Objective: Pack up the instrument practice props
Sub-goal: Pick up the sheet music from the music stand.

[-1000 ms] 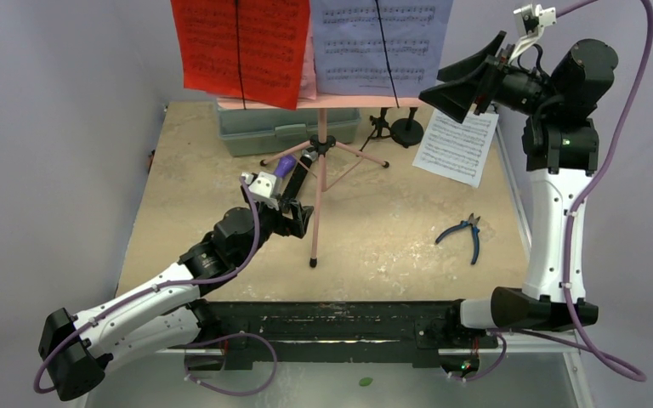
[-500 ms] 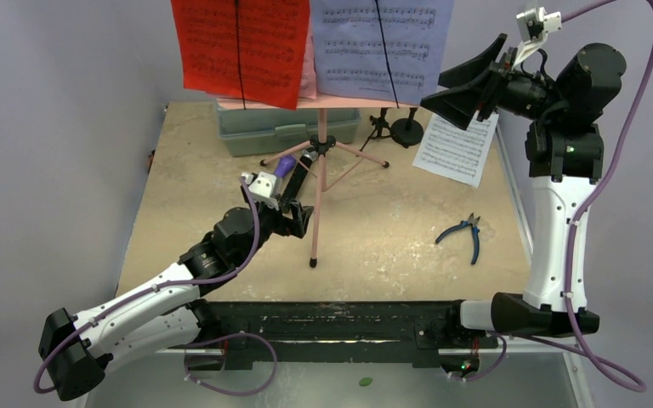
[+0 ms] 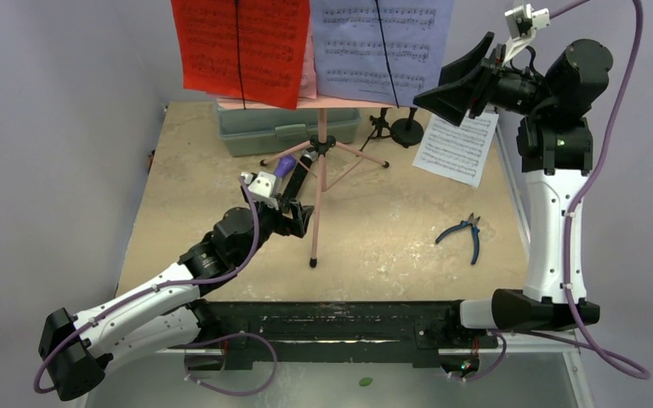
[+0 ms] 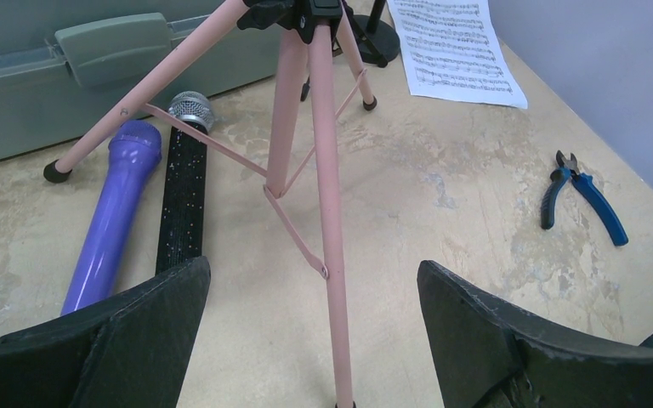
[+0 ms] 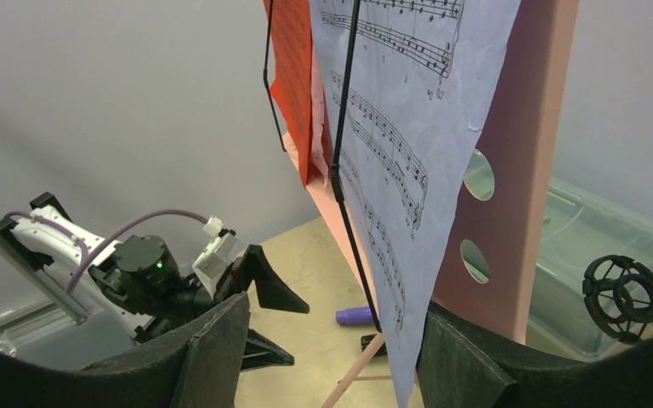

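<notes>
The pink tripod (image 3: 320, 161) stands mid-table, its pink tray (image 3: 323, 102) holding a red sheet-music page (image 3: 238, 47) and a pale blue one (image 3: 383, 42). My right gripper (image 3: 446, 81) is raised at the pale blue page's (image 5: 391, 127) right edge. It is open, with the page's lower corner hanging between the jaws (image 5: 336, 314). My left gripper (image 4: 310, 280) is open low over the table, just left of the tripod's front leg (image 4: 323, 170). A purple microphone (image 4: 115, 221) and a black silver-headed one (image 4: 183, 195) lie under the tripod. Black mic mounts (image 3: 406, 129) stand at the back.
A grey-green plastic case (image 3: 281, 132) sits behind the tripod. A loose white music sheet (image 3: 457, 149) lies at the back right. Blue-handled pliers (image 3: 468, 235) lie on the right. A round black shock mount (image 5: 627, 297) shows by the case.
My right gripper has shifted a little left toward the pale blue page and its jaws have narrowed. The left arm has not moved.
</notes>
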Controlling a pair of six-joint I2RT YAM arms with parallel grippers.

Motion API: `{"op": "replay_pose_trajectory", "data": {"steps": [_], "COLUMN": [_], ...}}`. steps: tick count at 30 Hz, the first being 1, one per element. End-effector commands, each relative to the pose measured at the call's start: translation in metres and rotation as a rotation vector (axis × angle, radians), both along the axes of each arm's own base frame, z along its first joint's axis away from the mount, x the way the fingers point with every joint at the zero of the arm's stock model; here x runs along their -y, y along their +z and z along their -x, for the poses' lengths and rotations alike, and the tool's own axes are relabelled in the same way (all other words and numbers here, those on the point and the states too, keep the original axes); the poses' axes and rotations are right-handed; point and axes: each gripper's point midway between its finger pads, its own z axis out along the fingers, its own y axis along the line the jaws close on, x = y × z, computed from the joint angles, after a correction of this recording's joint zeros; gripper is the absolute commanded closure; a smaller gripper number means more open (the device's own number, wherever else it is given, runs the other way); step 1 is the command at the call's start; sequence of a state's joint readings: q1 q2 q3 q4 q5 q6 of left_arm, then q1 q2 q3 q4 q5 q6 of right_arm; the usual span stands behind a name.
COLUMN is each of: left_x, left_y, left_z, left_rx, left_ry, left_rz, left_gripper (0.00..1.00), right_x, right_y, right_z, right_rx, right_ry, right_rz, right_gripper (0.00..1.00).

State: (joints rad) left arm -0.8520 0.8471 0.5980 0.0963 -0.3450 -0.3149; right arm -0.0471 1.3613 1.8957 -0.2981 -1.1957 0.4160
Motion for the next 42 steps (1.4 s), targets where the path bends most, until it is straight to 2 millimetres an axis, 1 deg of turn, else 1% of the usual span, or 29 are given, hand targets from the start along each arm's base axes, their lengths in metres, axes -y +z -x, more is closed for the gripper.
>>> {"op": "replay_pose_trajectory", "data": {"steps": [1, 6, 10, 13, 21, 29, 34, 42], "left_x": [0.005, 0.005, 0.005, 0.005, 0.006, 0.005, 0.004, 0.003], "left_y": [0.024, 0.024, 0.023, 0.022, 0.022, 0.023, 0.023, 0.022], "left_z": [-0.001, -0.002, -0.002, -0.002, -0.002, -0.001, 0.000, -0.001], "left_rx": [0.040, 0.038, 0.036, 0.036, 0.034, 0.033, 0.033, 0.035], "left_ry": [-0.008, -0.009, -0.007, -0.007, -0.008, -0.010, -0.006, -0.003], "left_rz": [0.067, 0.064, 0.063, 0.062, 0.064, 0.069, 0.070, 0.063], "left_gripper": [0.09, 0.09, 0.09, 0.09, 0.09, 0.09, 0.09, 0.09], "right_x": [-0.001, -0.001, -0.003, -0.004, -0.005, -0.004, -0.002, 0.003], "right_y": [0.008, 0.012, 0.015, 0.016, 0.020, 0.021, 0.020, 0.020], "right_z": [-0.010, -0.022, -0.024, -0.025, -0.026, -0.025, -0.023, -0.012], "right_rx": [0.028, 0.028, 0.036, 0.039, 0.052, 0.066, 0.089, 0.173], "right_ry": [-0.031, -0.063, -0.058, -0.056, -0.056, -0.065, -0.079, -0.097], "right_rz": [-0.007, -0.017, -0.021, -0.022, -0.023, -0.017, 0.006, 0.075], "right_gripper": [0.32, 0.37, 0.42, 0.48, 0.71, 1.00, 1.00, 1.00]}}
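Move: Just left of the right hand's open, left-pointing fingers is the free right edge of the white sheet music. The sheet's middle lies about 9 cm left, 8 cm ahead and 11 cm up, with the black cord across it some 7 cm left, 7 cm ahead and 9 cm up. The red sheet is roughly 29 cm left, 8 cm ahead and 11 cm up. From the left hand, the white sheet's middle is about 14 cm right, 12 cm ahead and 42 cm up. Sliding forward about 3.5 cm at the sheet's lower right edge, the right hand brings its open fingers astride the paper, one at the printed face and the other between the sheet and the stand's board. Then it stays nearly in place while the fingers, already closing on the way, shut fully and pinch the edge between their tips. ##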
